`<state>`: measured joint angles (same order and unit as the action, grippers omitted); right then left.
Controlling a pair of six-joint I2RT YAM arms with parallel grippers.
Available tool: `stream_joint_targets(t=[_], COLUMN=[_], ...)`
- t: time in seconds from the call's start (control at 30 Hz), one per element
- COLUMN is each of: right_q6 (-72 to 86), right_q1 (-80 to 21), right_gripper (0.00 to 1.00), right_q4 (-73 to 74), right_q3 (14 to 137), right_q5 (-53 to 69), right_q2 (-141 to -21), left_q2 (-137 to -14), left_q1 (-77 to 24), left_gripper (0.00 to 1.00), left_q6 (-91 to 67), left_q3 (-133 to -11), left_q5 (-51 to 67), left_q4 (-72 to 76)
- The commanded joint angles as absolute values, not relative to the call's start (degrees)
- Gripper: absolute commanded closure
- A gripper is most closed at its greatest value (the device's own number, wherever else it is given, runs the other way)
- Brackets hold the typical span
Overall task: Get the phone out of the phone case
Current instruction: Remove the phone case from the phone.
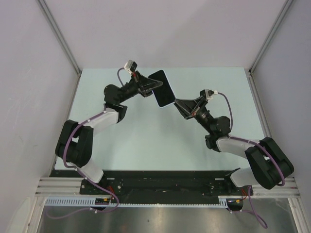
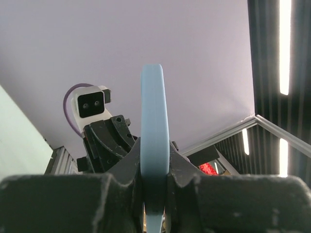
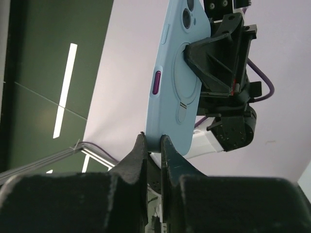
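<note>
The phone (image 1: 163,88) sits in its light blue case and is held in the air above the far middle of the table, dark screen up. My left gripper (image 1: 154,83) is shut on its left long edge; in the left wrist view the case (image 2: 154,141) stands edge-on between my fingers (image 2: 189,165). My right gripper (image 1: 176,101) is shut on the phone's near bottom corner. The right wrist view shows the case back (image 3: 180,77) with camera lenses, a ring and a purple side button, its lower corner pinched between my fingers (image 3: 138,155).
The pale green table (image 1: 160,141) lies below both arms, with white walls on three sides. A black base rail (image 1: 155,182) runs along the near edge. The left arm's body (image 3: 228,102) shows behind the case in the right wrist view.
</note>
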<state>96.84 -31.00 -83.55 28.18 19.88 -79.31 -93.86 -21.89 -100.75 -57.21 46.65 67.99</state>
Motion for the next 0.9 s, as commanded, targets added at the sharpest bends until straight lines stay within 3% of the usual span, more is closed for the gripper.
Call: stream_joint_targets(t=[0.0,0.87], right_q6=[100.10,102.83], right_q1=[-32.25,-37.62], right_gripper=[1.00,1.00], right_q4=[-91.85,-91.93], right_q3=[29.88,36.21], right_q5=[15.91,13.27], right_q2=[-82.09,-88.59], left_q2=[-86.66,-81.65], left_q1=[-25.22,-27.60], left_gripper=[1.00,1.00], left_q6=[-108.10,-108.63], left_q3=[-62.05,-64.16], left_q5=[42.37,40.87], left_q4=[87.09,88.68])
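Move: The cased phone, screen up, is in the left hand's fingers: its middle is about 2 cm back and 1 cm right of them, at their height. The case corner already pinched by the right fingertips is 7 cm back, 7 cm right and 3 cm below the left hand. From the right hand, the cased phone's middle lies some 5 cm ahead, 6 cm left and 2 cm higher. The table around is bare. The cased phone is carried upward between both hands, the left rising about 6.5 cm and easing some 2 cm left while it keeps its pinch across the phone's middle. The right hand keeps hold of the case corner, rising only about 5 cm and levelling off near the end; both hands' fingertips tilt up, the right by some 10 degrees, so the corner is bent away from the phone. ##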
